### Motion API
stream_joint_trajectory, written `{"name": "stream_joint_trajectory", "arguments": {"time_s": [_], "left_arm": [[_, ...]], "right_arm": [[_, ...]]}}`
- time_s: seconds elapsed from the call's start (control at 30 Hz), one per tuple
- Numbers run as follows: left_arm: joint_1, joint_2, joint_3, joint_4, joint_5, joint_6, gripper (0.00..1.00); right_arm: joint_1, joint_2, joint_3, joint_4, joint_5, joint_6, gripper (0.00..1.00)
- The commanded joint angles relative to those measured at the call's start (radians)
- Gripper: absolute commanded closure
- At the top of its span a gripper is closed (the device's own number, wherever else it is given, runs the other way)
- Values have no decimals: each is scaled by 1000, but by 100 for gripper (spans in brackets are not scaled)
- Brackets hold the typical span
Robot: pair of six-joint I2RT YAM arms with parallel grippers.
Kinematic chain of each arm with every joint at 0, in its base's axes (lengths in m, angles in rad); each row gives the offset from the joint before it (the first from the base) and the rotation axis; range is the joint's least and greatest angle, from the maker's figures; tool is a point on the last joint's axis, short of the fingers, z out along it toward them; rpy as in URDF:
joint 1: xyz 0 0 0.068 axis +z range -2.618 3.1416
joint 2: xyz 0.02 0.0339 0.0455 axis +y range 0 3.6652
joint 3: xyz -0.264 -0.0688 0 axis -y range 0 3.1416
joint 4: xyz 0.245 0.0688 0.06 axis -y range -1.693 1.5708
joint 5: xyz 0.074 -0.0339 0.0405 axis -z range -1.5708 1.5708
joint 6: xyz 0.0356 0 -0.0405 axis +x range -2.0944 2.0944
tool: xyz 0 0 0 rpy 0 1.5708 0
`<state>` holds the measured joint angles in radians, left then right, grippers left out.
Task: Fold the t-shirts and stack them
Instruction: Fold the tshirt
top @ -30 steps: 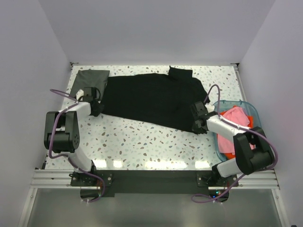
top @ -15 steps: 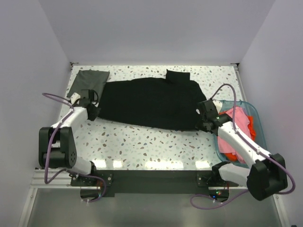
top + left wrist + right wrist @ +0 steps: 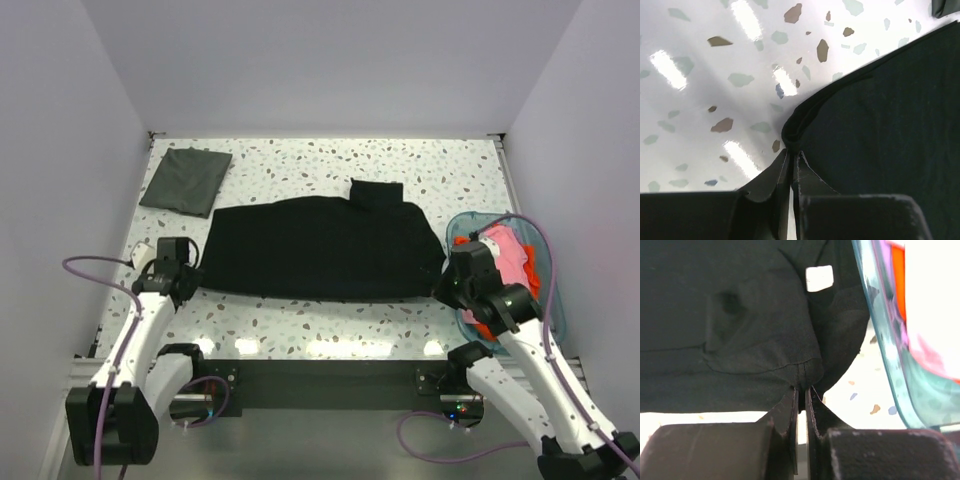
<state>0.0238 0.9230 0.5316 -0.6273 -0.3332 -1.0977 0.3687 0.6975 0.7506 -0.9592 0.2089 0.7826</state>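
The large black t-shirt [image 3: 320, 245] lies spread across the middle of the table, its long edges running left to right. My left gripper [image 3: 195, 277] is shut on its near left corner, and the left wrist view shows the bunched cloth edge [image 3: 792, 131] pinched at the fingertips. My right gripper [image 3: 442, 286] is shut on the near right corner, where the hem [image 3: 802, 371] is clamped between the jaws, below a white tag [image 3: 819, 278]. A dark grey t-shirt [image 3: 187, 180] lies folded at the far left. Pink [image 3: 505, 250] and orange [image 3: 530, 277] t-shirts sit in the basket.
A teal translucent basket [image 3: 556, 292] stands at the right edge, close beside my right gripper; its wall [image 3: 885, 335] fills the right of the right wrist view. White walls enclose the table on three sides. Purple cables loop from both arms.
Both grippers closed on the black t-shirt's corners, and both arms pulled back toward the near edge. The shirt slid nearer, off the grey one, and stretched out straight.
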Motion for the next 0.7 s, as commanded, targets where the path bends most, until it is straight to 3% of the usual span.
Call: {"name": "stream_joint_trajectory", "arguments": {"time_s": [0.0,0.03,0.07,0.13,0.17,0.33,0.5,0.67], "left_arm": [[4,-97,-4,-84,-36,-31,89],[2,-116,2,-100,-35,-15,72],[4,-148,22,-100,-30,-1,64],[4,-171,50,-60,-11,74,52],[2,-180,86,-48,2,99,49],[4,-107,202,137,61,278,46],[-15,198,347,282,158,384,49],[-114,523,600,302,57,484,50]], "right_arm": [[3,-59,-13,-95,-52,18,86],[1,-67,-13,-93,-63,14,78],[1,-72,-4,-90,-60,6,67],[3,-61,13,-67,-48,-12,42],[1,-47,39,-52,-46,-25,37],[3,165,157,104,-34,-138,35],[-1,460,350,264,38,-244,36],[-8,823,585,343,144,-333,39]]}}
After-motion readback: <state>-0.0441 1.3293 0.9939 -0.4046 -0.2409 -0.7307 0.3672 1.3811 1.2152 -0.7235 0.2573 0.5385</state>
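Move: Out at the far edge of the black t-shirt are both hands' next places, while each still pinches the raised near hem. From the left hand, the shirt's far left corner lies about 20 cm ahead, 2 cm right and 5 cm below; the grey cloth about 27 cm ahead, 7 cm left. From the right hand, the sleeve flap is roughly 27 cm ahead, 8 cm left and 13 cm below; the basket's middle some 5 cm ahead, 15 cm right. Both hands let go of the hem, fingers opening to about half on the left and somewhat wider on the right as they ease back a centimetre or so. They then sweep forward over the shirt: the left about 15 cm towards its far left corner, rising some 10 cm early on and turning clockwise; the right about 15 cm towards the sleeve flap, drifting left and slightly up. ##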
